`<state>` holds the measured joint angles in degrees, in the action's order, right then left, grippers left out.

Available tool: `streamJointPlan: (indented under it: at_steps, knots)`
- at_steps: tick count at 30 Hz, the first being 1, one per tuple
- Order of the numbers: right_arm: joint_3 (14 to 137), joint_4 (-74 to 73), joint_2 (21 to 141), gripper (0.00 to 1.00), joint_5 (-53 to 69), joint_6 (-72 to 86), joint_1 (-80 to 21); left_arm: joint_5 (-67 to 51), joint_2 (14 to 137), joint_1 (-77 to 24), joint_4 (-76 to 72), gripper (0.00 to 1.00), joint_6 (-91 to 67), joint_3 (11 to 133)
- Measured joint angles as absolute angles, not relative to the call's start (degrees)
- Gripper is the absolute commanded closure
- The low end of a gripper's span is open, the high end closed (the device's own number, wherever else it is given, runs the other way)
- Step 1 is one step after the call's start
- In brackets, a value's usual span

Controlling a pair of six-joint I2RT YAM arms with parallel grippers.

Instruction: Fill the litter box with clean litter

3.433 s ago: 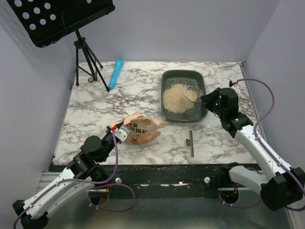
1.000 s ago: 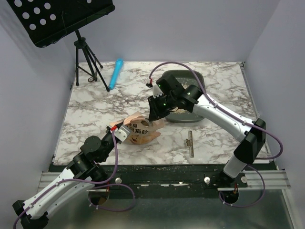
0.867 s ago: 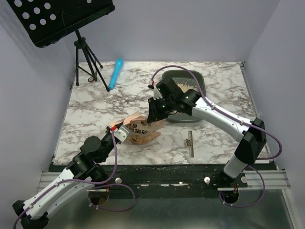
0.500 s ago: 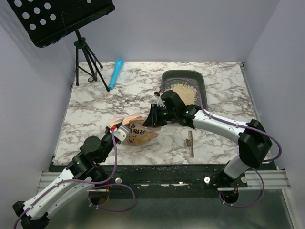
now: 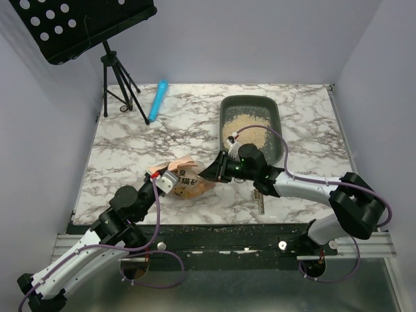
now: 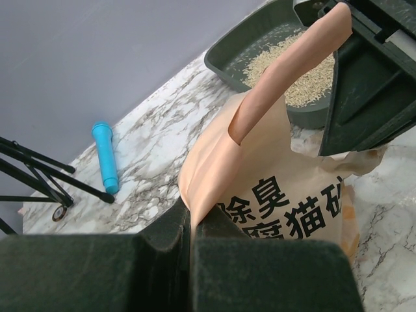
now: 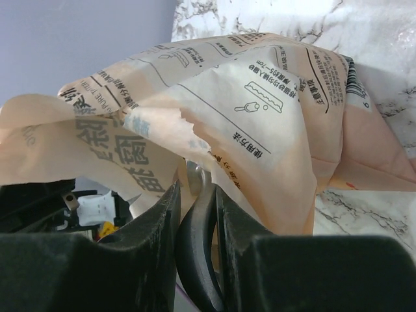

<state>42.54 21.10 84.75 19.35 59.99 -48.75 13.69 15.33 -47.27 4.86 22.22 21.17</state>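
Note:
The dark grey-green litter box (image 5: 275, 121) stands at the back right with a pile of pale clean litter (image 5: 249, 129) in it; it also shows in the left wrist view as litter box (image 6: 246, 49) and litter (image 6: 294, 77). An orange printed bag (image 5: 190, 181) lies in the middle near the front. My left gripper (image 5: 167, 180) is shut on the bag's near edge (image 6: 195, 195). My right gripper (image 5: 220, 170) is shut on the black handle (image 7: 198, 227) of a scoop. The scoop's silver part (image 7: 197, 177) reaches into the bag's mouth (image 7: 162, 130), mostly hidden.
A black tripod (image 5: 121, 91) and a blue cylinder (image 5: 158, 99) stand at the back left. A thin dark strip (image 5: 260, 197) lies in front of the litter box.
My right arm swung from over the litter box leftward and down to the bag, bringing the scoop into its mouth. The left gripper stayed shut on the bag.

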Motion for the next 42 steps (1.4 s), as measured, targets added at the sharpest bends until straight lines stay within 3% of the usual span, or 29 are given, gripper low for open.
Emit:
streamJointPlan:
  at_steps: [21, 42]
  knots:
    - [32.6, 27.7, 71.7, 1.00, 16.8, 62.0, -48.5, 12.8, 15.3, -47.3, 4.4, 1.00, 22.2, 21.2]
    - [18.6, 35.0, 59.5, 1.00, 21.4, 71.0, -39.8, 6.1, 14.9, -47.4, 3.0, 1.00, 22.5, 20.3]
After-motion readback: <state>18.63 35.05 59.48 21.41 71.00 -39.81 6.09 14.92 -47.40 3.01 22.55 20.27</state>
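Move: The right hand grips the scoop, its bowl sunk in the litter bag; the bag's middle lies about 7 cm to its left, 2 cm back and 5 cm lower. The litter box is some 18 cm ahead, 16 cm right and 12 cm below; the ruler is about 8 cm back, 20 cm right and 14 cm down. From the left hand, which pinches the rim, the bag's middle is roughly 7 cm right, 3 cm back and 9 cm below. Right hand lifts the gripped scoop 4 cm, then draws it 9 cm right, levelling; left keeps bag pinched. ##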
